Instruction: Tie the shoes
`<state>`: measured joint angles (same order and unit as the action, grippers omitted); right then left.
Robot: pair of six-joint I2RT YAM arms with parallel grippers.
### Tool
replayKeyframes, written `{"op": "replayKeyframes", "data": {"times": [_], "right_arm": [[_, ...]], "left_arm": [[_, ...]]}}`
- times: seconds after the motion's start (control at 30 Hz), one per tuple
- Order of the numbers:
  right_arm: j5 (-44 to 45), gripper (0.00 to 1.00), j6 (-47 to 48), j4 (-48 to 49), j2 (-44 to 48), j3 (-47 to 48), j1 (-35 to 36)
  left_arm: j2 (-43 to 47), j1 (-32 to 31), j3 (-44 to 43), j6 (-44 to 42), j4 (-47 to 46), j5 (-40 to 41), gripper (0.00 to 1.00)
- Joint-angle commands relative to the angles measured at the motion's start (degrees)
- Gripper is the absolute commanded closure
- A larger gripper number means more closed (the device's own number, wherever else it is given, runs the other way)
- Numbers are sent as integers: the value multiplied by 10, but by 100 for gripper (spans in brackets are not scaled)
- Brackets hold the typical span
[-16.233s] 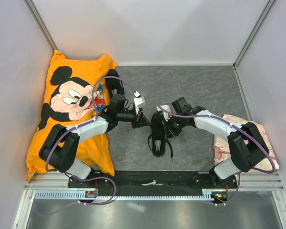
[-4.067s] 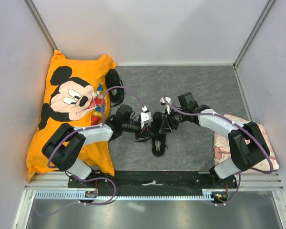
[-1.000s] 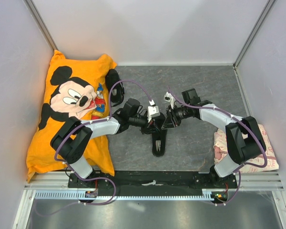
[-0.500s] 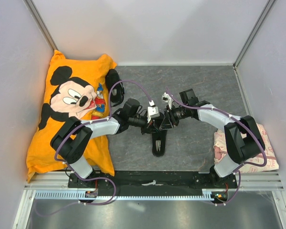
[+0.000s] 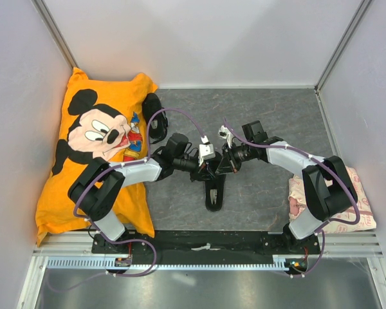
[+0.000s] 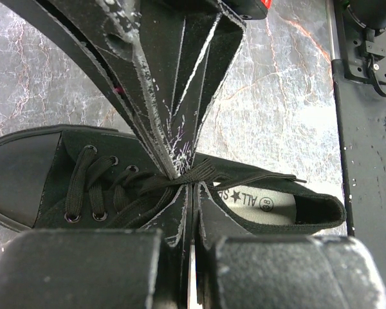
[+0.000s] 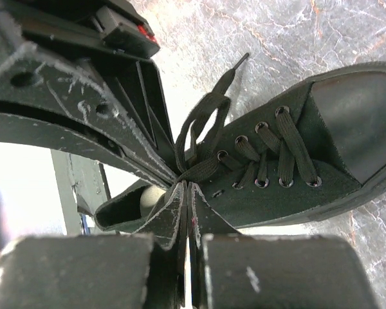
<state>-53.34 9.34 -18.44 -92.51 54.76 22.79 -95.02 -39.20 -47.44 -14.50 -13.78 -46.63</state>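
Note:
One black shoe (image 5: 213, 193) lies in the middle of the mat, toe away from the arms' bases. My left gripper (image 6: 192, 184) and right gripper (image 7: 185, 184) meet tip to tip over its tongue. Both are shut, each pinching a strand of the black lace (image 6: 199, 172) where the strands cross. In the right wrist view, loose lace loops (image 7: 202, 129) rise behind the pinch, and the toe cap (image 7: 357, 122) points right. The pale insole label (image 6: 257, 199) shows in the left wrist view. A second black shoe (image 5: 154, 116) lies against the pillow's edge, apart from both grippers.
The orange Mickey Mouse pillow (image 5: 93, 145) fills the left side, under my left arm. A pink patterned cloth (image 5: 350, 193) lies at the right wall beside my right arm. Grey walls close in the marbled mat (image 5: 270, 116) on three sides.
My right gripper has slid a little left to the lace crossing and shut there. The left gripper has stayed shut on the lace, and the shoe has not moved.

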Motion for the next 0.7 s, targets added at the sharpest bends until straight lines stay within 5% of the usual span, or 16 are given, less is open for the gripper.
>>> {"op": "replayKeyframes", "data": {"times": [0.0,0.17,0.37,0.67], "right_arm": [[-8,100,13,14,22,-10,2],[-1,100,15,16,39,-20,2],[2,100,19,15,46,-25,2],[10,100,19,16,47,-24,2]], "left_arm": [[11,7,4,-25,3,2,85],[64,21,21,-93,97,-19,60],[148,47,62,-191,134,-43,46],[110,60,5,-408,184,-45,43]]}}
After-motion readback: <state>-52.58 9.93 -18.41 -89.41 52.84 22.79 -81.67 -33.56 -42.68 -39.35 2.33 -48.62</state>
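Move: Both grippers meet over the middle of the shoe. The lace crossing lies between the left fingertips, hardly a centimetre to their right and below, with the right fingertips about 1 cm ahead. From the left hand, the shoe's middle is level and some 5 cm below, and the shoe opening 5 cm back. The loose lace tail ends roughly 3 cm ahead, 7 cm left and 7 cm down. From the right hand, the crossing is 1 cm back and 1 cm left. Open the left fingers to rather more than half, letting go of the lace, and draw the gripper out to the left, about 6 cm from the crossing, swinging slightly back on the way and finishing a little higher, rolled some 15 degrees. Keep the right fingers shut on the lace beside the crossing, easing back only about half a centimetre. ##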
